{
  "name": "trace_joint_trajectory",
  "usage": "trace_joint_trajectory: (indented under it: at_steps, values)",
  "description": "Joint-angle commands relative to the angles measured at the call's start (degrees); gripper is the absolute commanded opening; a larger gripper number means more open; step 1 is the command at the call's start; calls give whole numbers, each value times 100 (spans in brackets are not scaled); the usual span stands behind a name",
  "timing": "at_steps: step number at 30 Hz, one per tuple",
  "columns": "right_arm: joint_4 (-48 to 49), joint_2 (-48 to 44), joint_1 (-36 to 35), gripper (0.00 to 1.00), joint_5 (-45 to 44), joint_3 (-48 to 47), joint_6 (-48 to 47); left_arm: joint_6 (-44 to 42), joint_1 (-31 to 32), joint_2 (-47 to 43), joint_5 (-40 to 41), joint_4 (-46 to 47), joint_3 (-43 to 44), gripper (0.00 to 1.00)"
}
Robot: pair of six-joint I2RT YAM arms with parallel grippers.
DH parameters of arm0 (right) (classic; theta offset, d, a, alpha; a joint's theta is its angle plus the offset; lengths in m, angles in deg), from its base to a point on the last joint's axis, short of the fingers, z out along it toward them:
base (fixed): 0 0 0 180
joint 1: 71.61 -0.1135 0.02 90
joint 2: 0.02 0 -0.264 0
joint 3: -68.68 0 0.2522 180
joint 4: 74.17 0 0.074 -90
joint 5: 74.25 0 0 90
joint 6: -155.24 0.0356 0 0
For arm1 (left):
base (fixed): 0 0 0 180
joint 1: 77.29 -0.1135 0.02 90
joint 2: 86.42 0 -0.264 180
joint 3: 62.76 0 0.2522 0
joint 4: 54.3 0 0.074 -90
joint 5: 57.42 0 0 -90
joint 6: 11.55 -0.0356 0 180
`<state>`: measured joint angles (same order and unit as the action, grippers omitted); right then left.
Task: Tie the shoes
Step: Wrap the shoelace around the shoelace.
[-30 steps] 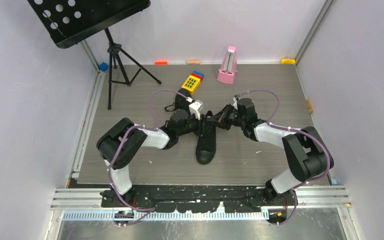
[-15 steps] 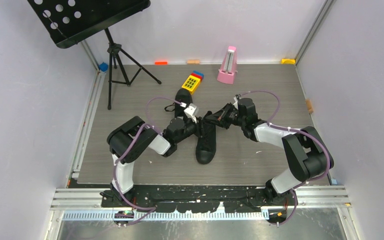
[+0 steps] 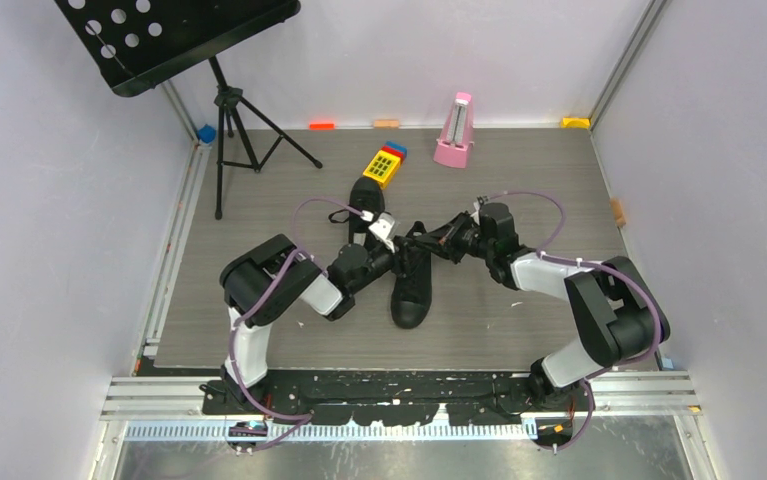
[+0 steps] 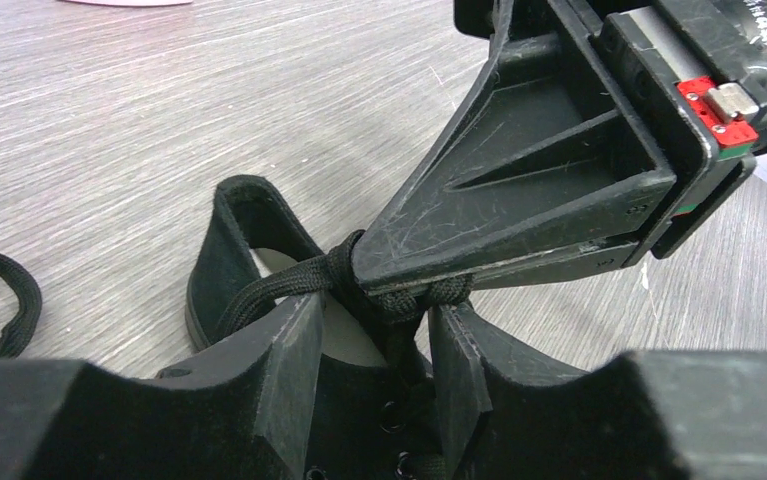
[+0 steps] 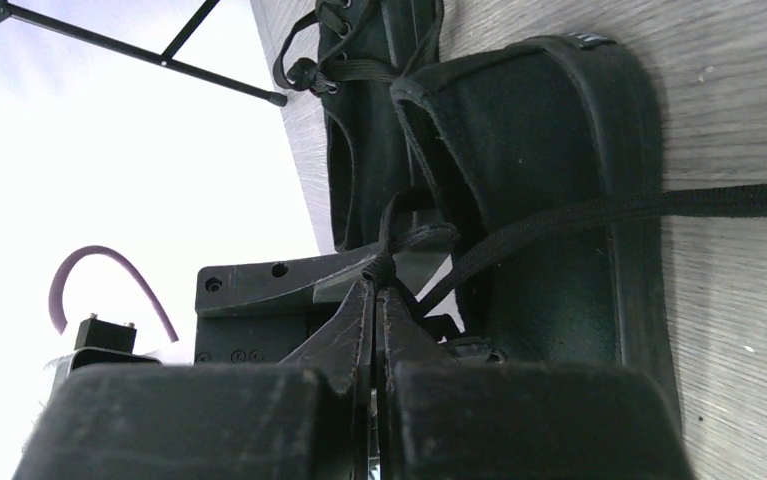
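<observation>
Two black shoes lie mid-table, the near shoe (image 3: 411,295) toe toward me and the far shoe (image 3: 364,193) behind it. At the near shoe's opening, my right gripper (image 3: 425,243) is shut on its black lace (image 5: 383,262), pinching it at the fingertips (image 5: 376,285). Another strand of lace (image 5: 659,205) runs away across the table. My left gripper (image 4: 374,315) is open, its fingers (image 4: 294,350) straddling the knotted lace (image 4: 404,300) above the shoe's tongue. In the left wrist view the right gripper's fingers (image 4: 519,190) press in from the upper right. The far shoe (image 5: 359,130) stands behind the near shoe (image 5: 549,150).
A black music stand (image 3: 225,110) on a tripod stands at the back left. A yellow toy block (image 3: 384,165) and a pink metronome (image 3: 455,130) sit behind the shoes. Metal rails (image 3: 399,395) border the near edge, and walls close in on both sides.
My left arm has drawn its elbow in to the right and its wrist has come nearer to me beside the near shoe. The right gripper stays shut on the lace, shifted slightly.
</observation>
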<state>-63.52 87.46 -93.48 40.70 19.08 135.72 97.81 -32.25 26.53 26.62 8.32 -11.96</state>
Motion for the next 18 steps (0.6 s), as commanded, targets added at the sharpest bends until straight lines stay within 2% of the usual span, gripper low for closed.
trace_joint_trajectory:
  at_steps: [1,3,6,8,14,18]
  values:
    - [292,-172,25,0,-55,180,249,-291,68,20,138,562,108,42]
    - [361,-183,25,0,-40,186,322,-293,68,50,122,562,168,33]
    - [307,-231,25,0,-21,142,337,-301,71,55,82,558,220,11]
    - [249,-265,29,0,-26,117,314,-301,71,17,77,562,196,0]
    - [199,-271,107,0,-13,33,162,-327,71,-301,143,496,-80,0]
    - [103,-256,130,0,48,-115,-104,-335,73,-706,9,-344,-120,0]
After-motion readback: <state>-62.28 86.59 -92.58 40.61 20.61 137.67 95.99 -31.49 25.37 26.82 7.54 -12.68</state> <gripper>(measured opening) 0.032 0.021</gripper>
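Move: The lace hanging from the right gripper's shut tips lies between the left hand's parted fingers, about 1 cm ahead and 1 cm to the right of its hand point, level with it. Below the left hand, some 7 cm, is the shoe being tied, its middle about 2 cm back and 2 cm right. The other shoe lies about 12 cm ahead, 10 cm left and 8 cm below. From the right hand the lace is about 1 cm ahead, 1 cm left and 1 cm below. Closing almost in place, the left fingers go from about half open to shut and pinch the lace just under the right gripper's tips, the hand easing back only about half a centimetre. The right hand keeps its shut grip on its part of the lace and drifts about half a centimetre to the right, barely turning. ##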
